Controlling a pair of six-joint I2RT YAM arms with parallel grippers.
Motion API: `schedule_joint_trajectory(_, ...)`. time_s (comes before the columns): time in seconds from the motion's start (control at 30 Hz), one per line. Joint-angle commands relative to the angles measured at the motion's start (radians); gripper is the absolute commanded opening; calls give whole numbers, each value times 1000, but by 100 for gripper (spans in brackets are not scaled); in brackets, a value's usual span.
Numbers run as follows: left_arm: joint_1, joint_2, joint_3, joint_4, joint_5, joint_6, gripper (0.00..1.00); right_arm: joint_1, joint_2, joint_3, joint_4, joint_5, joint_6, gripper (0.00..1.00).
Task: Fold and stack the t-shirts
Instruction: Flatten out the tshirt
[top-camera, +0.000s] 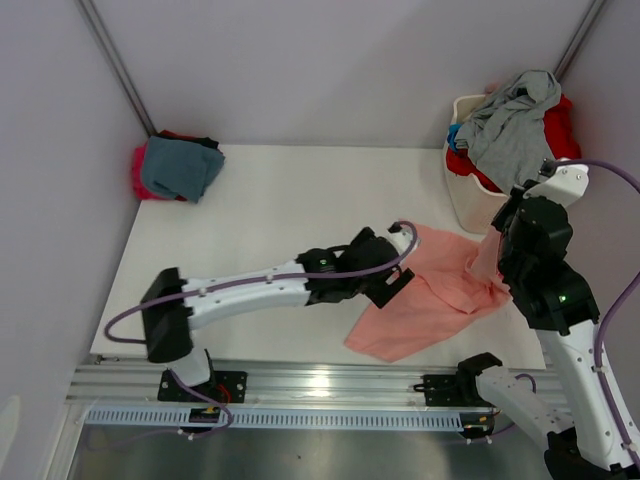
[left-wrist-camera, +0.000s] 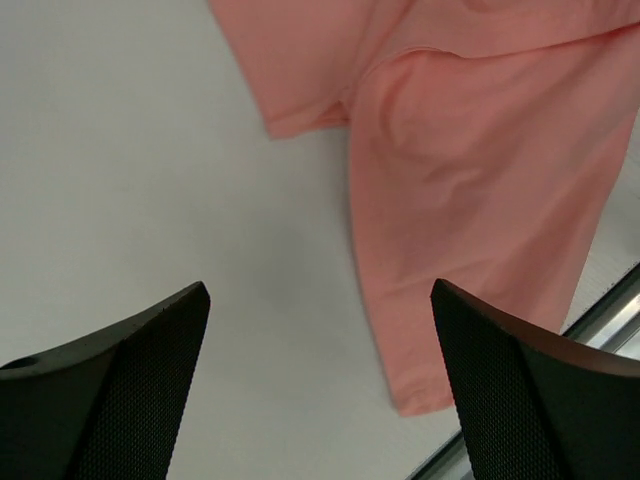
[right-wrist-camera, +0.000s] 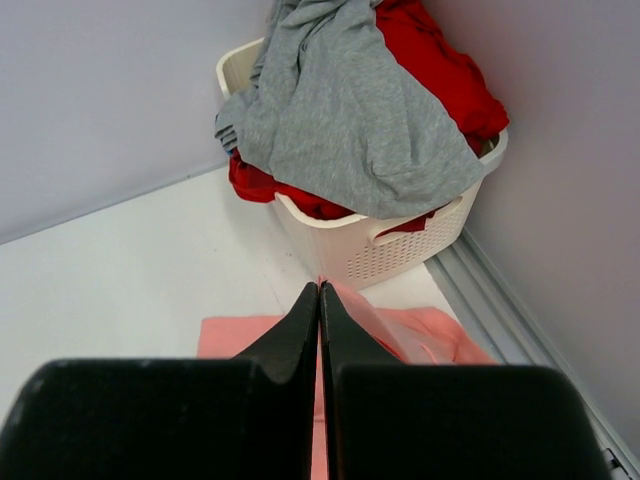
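The salmon-pink t-shirt (top-camera: 430, 290) lies crumpled on the white table (top-camera: 270, 210), its near corner reaching the front edge. My right gripper (right-wrist-camera: 320, 285) is shut on an edge of that shirt (right-wrist-camera: 240, 335), holding it up beside the basket so the cloth rises toward the wrist (top-camera: 488, 255). My left gripper (top-camera: 390, 285) hovers over the shirt's left side. In the left wrist view it (left-wrist-camera: 320, 290) stands wide open with nothing between its fingers, above bare table, with the pink cloth (left-wrist-camera: 470, 180) just to the right.
A white slotted basket (top-camera: 465, 205) stands at the back right, with a grey shirt (top-camera: 515, 125) draped over red ones (top-camera: 563, 125). At the back left corner lies a pile with a teal shirt (top-camera: 180, 168) over magenta (top-camera: 138, 170). A metal rail (top-camera: 330, 385) runs along the near edge.
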Motion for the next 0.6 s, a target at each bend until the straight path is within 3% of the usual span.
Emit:
schedule_joint_trajectory(0.0, 49, 175, 135, 31, 262, -118, 95, 16, -19, 1, -15, -2, 12, 0)
schedule_joint_trajectory(0.23, 60, 476, 358, -109, 332, -176, 95, 63, -34, -17, -72, -37, 60, 0)
schedule_joint_trajectory(0.57, 65, 633, 422, -195, 341, -221, 93, 132, -51, -81, -103, -24, 102, 0)
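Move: The t-shirt's middle lies about 12 cm to the left hand's right, 2 cm ahead and 19 cm below; its left edge passes only some 3 cm to that hand's right. From the right hand, which already holds a raised corner of the t-shirt, that middle is roughly 10 cm left, 3 cm back and 38 cm down. The laundry basket stands about 24 cm ahead of the right hand, 14 cm to its right and 27 cm lower. The t-shirt's left edge is what the open left hand drops to: it sinks about 16 cm while swinging some 8 cm right, the sideways part mostly early, and tips its fingers about 25 degrees further down until they hang low over the cloth; contact can't be seen. The right hand, still shut on its corner, eases down and left. ##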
